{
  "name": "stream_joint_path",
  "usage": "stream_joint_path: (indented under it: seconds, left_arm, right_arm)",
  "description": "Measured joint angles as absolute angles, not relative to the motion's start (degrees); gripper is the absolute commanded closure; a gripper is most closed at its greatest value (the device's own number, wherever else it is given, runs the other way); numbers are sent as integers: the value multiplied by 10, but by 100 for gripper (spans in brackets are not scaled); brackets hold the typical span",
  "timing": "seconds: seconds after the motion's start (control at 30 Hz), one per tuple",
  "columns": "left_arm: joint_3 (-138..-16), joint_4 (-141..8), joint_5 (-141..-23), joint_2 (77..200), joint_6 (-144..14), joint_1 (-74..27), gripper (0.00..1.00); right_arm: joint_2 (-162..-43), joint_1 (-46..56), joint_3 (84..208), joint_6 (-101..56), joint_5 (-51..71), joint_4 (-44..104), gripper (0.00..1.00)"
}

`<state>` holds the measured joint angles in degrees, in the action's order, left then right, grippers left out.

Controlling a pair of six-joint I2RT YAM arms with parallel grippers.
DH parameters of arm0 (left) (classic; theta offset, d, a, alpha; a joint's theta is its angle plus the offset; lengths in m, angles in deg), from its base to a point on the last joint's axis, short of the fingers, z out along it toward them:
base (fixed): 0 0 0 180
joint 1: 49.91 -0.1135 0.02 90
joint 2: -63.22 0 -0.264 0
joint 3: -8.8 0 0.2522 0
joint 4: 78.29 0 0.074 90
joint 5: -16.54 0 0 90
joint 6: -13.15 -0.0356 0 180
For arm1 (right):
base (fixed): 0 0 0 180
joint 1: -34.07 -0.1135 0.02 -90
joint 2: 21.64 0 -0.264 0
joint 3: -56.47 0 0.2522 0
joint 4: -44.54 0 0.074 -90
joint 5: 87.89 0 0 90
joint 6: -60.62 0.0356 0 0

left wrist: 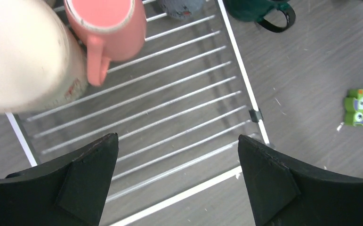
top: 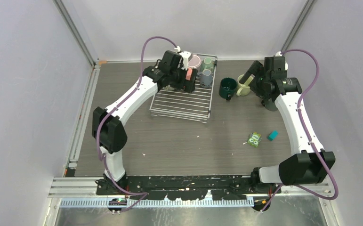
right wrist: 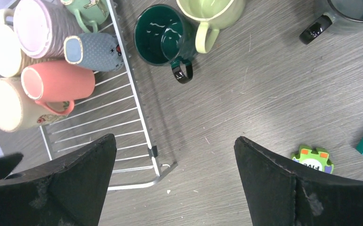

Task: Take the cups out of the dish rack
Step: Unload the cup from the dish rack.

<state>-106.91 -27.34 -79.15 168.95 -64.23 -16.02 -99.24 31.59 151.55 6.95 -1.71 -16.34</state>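
Observation:
The silver wire dish rack [top: 184, 101] lies at the table's middle back. Several cups lie on their sides at its far end: a salmon cup [right wrist: 57, 81], two cream cups [right wrist: 10, 106], a mauve one [right wrist: 40, 23], a grey one [right wrist: 92, 51] and a green one [right wrist: 90, 12]. On the table right of the rack stand a dark teal cup [top: 227, 88], a pale green cup [top: 243, 84] and a dark grey cup [right wrist: 349, 12]. My left gripper [left wrist: 177, 141] hovers open over bare rack bars [left wrist: 179, 103], just in front of the salmon cup [left wrist: 111, 28]. My right gripper [right wrist: 174, 141] is open and empty, high above the table beside the rack's right edge.
A green toy block [top: 254, 139] and a teal block [top: 272, 135] lie on the table at the front right. Grey walls close in the table on the left, back and right.

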Motion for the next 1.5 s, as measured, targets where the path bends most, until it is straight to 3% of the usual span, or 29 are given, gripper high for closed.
stream_joint_path:
  seconds: [0.6,1.33,1.5]
  left_arm:
    - [-1266,-271,-748,1878,-770,-163,0]
    - [-1237,-281,-746,1917,-757,-173,1]
    - [-1195,-306,-748,1915,-735,-167,12]
  right_arm:
    - [-952,301,1496,72,8,-162,0]
    - [-951,300,1470,72,10,-157,0]
    - [-951,299,1463,72,18,-151,0]
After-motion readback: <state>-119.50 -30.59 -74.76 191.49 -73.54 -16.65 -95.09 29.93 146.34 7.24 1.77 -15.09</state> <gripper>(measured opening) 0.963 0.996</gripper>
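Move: The pink mug on the rack lies about 12 cm ahead of my empty left hand, straight in line and some 13 cm lower. Around that mug, at about its height, the front cream mug leans some 7 cm to its left, the blue-grey mug stands 9 cm to its right, and the lilac mug is about 8 cm beyond it and 3 cm to its right. From my right hand the pink mug is roughly 28 cm left, 14 cm ahead and 16 cm below. Fingers wide open, I sink my left hand about 11 cm in all: first reaching about 9 cm forward towards the pink mug while dropping, then mostly straight down over the rack's slats, easing back a little, to bring the fingers in at its near side by the handle. The hand's left side rolls up some 10 degrees. My right hand, empty and open, drifts 2–3 cm back and left. ##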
